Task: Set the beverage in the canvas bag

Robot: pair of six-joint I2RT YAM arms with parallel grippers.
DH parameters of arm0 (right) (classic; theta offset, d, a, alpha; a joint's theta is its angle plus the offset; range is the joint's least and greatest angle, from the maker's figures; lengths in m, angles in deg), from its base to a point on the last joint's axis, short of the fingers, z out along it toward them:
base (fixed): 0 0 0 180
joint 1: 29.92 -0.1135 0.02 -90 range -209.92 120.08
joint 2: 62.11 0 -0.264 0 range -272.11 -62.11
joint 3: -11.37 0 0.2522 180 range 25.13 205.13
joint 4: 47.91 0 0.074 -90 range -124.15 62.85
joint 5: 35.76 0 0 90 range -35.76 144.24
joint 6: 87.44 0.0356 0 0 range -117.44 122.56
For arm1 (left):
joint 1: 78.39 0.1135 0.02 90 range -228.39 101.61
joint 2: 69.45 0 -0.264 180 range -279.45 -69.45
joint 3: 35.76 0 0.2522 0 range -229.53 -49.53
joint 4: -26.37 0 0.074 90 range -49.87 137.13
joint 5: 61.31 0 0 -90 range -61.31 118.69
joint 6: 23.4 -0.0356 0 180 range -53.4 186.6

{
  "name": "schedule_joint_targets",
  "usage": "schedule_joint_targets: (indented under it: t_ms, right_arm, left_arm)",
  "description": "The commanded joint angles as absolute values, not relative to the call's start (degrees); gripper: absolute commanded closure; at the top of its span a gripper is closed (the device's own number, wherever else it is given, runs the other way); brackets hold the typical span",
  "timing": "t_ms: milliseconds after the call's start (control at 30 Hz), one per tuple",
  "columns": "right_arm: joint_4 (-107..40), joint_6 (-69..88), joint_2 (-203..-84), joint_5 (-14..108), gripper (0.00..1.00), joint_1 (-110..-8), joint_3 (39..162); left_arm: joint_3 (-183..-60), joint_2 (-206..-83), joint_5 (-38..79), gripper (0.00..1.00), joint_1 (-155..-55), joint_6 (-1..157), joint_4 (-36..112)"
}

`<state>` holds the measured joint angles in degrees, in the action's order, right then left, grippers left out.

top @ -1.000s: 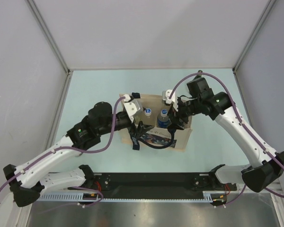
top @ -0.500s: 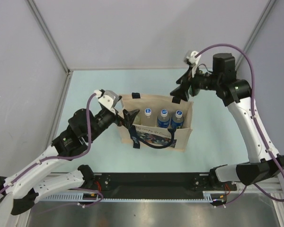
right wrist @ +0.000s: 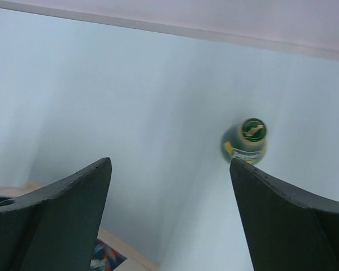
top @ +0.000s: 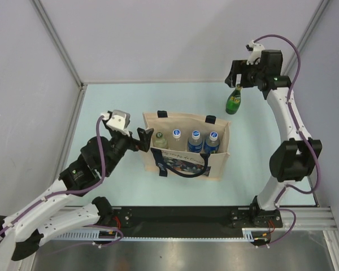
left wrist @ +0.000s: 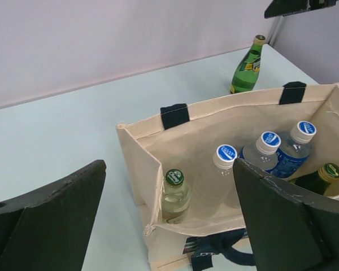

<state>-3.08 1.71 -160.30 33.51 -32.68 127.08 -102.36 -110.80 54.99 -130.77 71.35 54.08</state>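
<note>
The beige canvas bag (top: 183,121) stands upright mid-table, its mouth open and its navy handle drooping over the printed front. Several bottles stand inside: a green-capped clear one (left wrist: 174,195) at the left end, then blue-capped ones (left wrist: 226,156). A green glass beverage bottle (top: 233,100) stands alone on the table behind the bag's right end. My right gripper (top: 241,76) hovers open above that bottle (right wrist: 246,141), which shows just off its right finger. My left gripper (top: 142,140) is open and empty beside the bag's left end (left wrist: 214,124).
Grey walls with metal posts enclose the light-blue table on three sides; the green bottle (left wrist: 247,72) stands near the back right post. A black rail (top: 181,217) runs along the near edge between the arm bases. A corner of the bag's print (right wrist: 104,257) shows below the right gripper.
The right gripper rose out of the bag, leaving a third blue-capped bottle inside, swung to the back right over the green bottle and opened wide. The left gripper let go of the bag's rim and pulled back left.
</note>
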Motion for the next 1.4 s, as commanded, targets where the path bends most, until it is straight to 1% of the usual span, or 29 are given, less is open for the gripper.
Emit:
schedule_joint_targets:
  t_ms: [0, 133, 367, 567, 800, 1000, 1033, 1100, 1167, 1200, 1233, 1300, 1367]
  right_arm:
    - [-4.54, 2.64, -165.80, 40.88, 0.09, -30.36, 133.31]
    - [-2.78, -0.69, -173.09, 41.32, 0.11, -28.34, 138.06]
    - [-2.25, -2.45, -179.69, 40.36, 0.17, -28.25, 142.20]
    - [-2.16, -4.21, -182.25, 39.65, 0.23, -28.86, 142.55]
    - [-2.86, -4.74, -183.75, 40.27, 0.28, -28.95, 142.37]
    - [-2.60, -5.70, -183.92, 39.92, 0.39, -29.30, 142.46]
    - [-2.60, -5.88, -183.84, 39.74, 0.43, -29.39, 142.29]
    - [-3.04, -5.88, -183.31, 39.74, 0.46, -29.48, 141.67]
    - [-2.87, -6.06, -183.05, 39.30, 0.56, -29.57, 141.49]
    - [-2.69, -6.23, -182.96, 39.13, 0.61, -29.48, 141.32]
    - [-2.60, -6.93, -182.70, 39.04, 0.72, -29.57, 141.41]
    - [-2.77, -7.81, -181.29, 39.12, 0.86, -29.65, 141.41]
    - [-2.95, -9.13, -178.76, 39.39, 0.92, -29.65, 141.49]
  left_arm:
    - [-100.95, -109.18, 59.88, 0.00, -130.95, 73.54, 54.28]
    - [-99.89, -108.92, 61.20, 0.00, -130.95, 74.15, 54.37]
    - [-98.83, -108.74, 62.17, 0.00, -130.95, 75.65, 54.72]
    - [-98.83, -108.39, 63.23, 0.00, -130.87, 75.74, 55.07]
    - [-98.92, -108.83, 63.49, 0.00, -130.78, 75.74, 55.16]
    - [-98.83, -108.92, 63.23, 0.00, -130.60, 76.18, 55.60]
    - [-98.83, -108.83, 63.31, 0.00, -130.60, 76.35, 55.60]
    - [-98.48, -108.39, 63.40, 0.00, -130.60, 76.62, 55.60]
    - [-98.13, -108.04, 63.40, 0.00, -130.51, 76.79, 55.60]
    - [-98.04, -108.04, 63.49, 0.00, -130.51, 76.88, 55.60]
    - [-97.95, -107.78, 63.49, 0.00, -130.51, 77.06, 55.60]
    - [-97.78, -107.34, 63.67, 0.00, -130.51, 77.15, 55.51]
    - [-97.69, -107.16, 63.84, 0.00, -130.51, 77.41, 55.51]
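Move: The green bottle stands alone, its middle about 9 cm ahead of the right hand, 5 cm to its right and some 20 cm below. The canvas bag's middle is roughly 19 cm back and 20 cm left of that hand, about 20 cm down; inside, the nearest blue-capped bottle is some 18 cm back and 9 cm left. From the left hand the green bottle lies about 34 cm ahead and 45 cm right, well below. Bring the open right gripper down about 13 cm to the green bottle's top, swinging about 9 cm forward and 5 cm right early on, then sinking nearly straight and tipping the fingers some 10 degrees farther down. Stop there and close to pinch the bottle just at its cap and neck. Ease the left gripper, still wide open, about 3 cm down and 3 cm left, beside the bag. ##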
